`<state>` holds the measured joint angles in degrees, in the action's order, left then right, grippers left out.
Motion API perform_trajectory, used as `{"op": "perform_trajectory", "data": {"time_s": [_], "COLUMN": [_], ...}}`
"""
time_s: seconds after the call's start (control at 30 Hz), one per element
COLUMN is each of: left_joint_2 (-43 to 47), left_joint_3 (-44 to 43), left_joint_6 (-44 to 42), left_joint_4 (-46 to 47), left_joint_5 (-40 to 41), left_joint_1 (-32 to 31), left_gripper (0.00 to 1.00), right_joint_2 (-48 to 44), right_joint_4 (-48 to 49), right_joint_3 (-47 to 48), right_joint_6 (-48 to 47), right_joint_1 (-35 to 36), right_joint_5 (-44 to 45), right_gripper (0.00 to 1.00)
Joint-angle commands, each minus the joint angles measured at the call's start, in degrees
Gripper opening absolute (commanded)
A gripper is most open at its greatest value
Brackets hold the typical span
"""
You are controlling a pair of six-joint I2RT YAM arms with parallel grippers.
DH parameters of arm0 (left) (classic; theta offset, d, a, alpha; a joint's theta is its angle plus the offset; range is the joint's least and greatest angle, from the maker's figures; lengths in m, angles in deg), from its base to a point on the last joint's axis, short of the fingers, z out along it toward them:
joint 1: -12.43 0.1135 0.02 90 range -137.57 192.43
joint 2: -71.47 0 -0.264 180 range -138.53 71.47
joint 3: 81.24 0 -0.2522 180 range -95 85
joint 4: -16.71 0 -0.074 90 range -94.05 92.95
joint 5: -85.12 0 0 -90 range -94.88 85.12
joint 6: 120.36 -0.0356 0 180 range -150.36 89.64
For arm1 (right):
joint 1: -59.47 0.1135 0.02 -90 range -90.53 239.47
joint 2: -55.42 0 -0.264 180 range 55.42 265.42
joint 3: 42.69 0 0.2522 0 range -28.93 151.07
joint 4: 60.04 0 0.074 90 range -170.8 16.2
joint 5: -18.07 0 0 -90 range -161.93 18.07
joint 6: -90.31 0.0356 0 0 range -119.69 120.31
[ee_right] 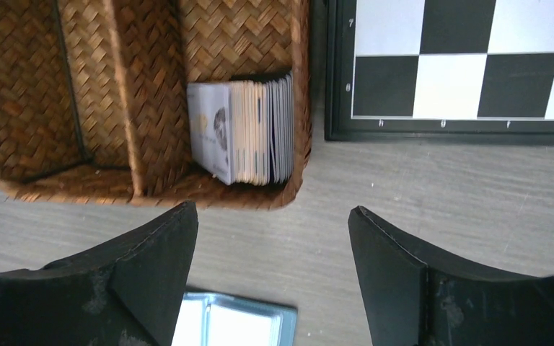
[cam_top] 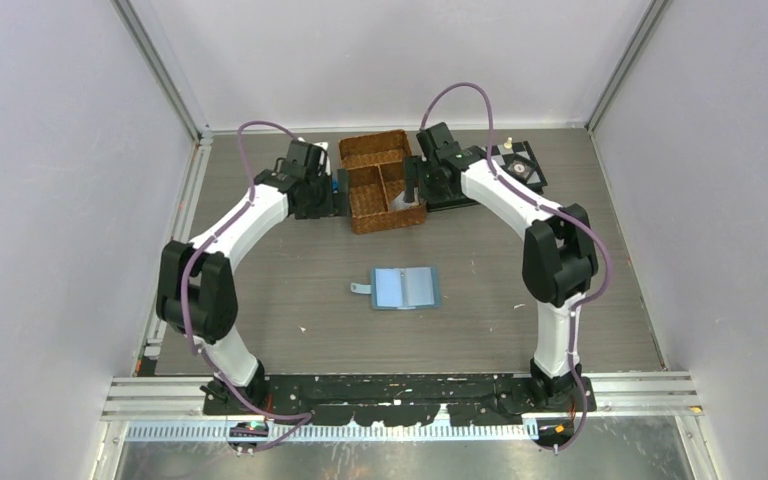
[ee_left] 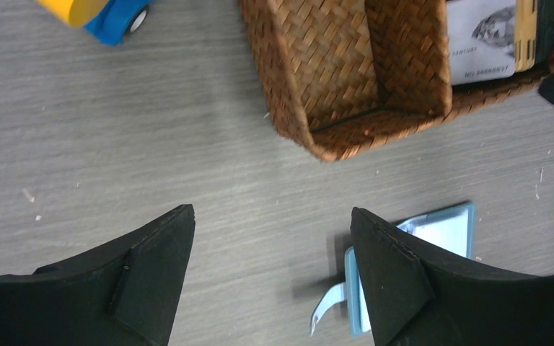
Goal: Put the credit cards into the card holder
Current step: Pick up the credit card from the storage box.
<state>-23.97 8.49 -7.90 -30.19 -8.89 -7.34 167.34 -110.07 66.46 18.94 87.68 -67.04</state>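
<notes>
The card holder lies open and flat in the middle of the table, pale blue pockets up, snap tab to its left. Parts of the card holder also show low in the left wrist view and the right wrist view. The credit cards stand on edge as a stack in the near right compartment of the wicker basket; the same cards show in the left wrist view. My left gripper hovers open and empty left of the basket. My right gripper hovers open and empty at the basket's near right corner.
A black-framed chessboard lies right of the basket, behind the right arm, and the board fills the right wrist view's upper right. A yellow and blue toy car sits left of the basket. The basket's other compartments hold nothing.
</notes>
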Motion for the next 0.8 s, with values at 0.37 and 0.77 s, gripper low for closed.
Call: {"op": "perform_trajectory", "data": {"time_s": [0.37,0.77], "left_joint_2": [-12.18,-16.23], "left_joint_3": [-7.57,-5.49], "left_joint_6": [0.12,-1.18], "left_joint_4": [10.08,14.20], "left_joint_5": [-2.05,-1.96], "left_joint_1": [3.67,4.60], "left_gripper": [0.81,0.51], "right_joint_2": [11.03,16.10], "right_joint_4": [-0.71,-4.70], "right_joint_3": [10.93,16.32], "right_joint_6": [-3.30,-3.43], "right_joint_1": [-1.31,-1.38], "right_joint_5": [-3.95,-0.58], "right_gripper": [0.82,0.81]}}
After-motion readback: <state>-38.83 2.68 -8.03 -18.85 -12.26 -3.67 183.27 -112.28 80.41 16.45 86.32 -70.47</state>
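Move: The card stack stands in the box's near right compartment, about 5 cm ahead of the right hand, 3 cm to its left and 7 below. The woven divider is some 4 cm left of the cards and 1 cm farther out; the chessboard's middle is roughly 13 cm ahead and 20 to the hand's right. For the left hand, the near stretch of the box's left wall is about 7 cm ahead, 3 right and 8 below, with the toy car 13 ahead, 6 left, and the cards 7 ahead, 17 right. Down to the cards goes the right hand, sinking about 5 cm while easing forward and a little left, jaws staying wide, its left finger coming close over the stack's left side. The box's left wall is approached by the left hand, some 7 cm forward and 5 down, its fingers coming astride the rim near the front corner and then partly closing around it. ##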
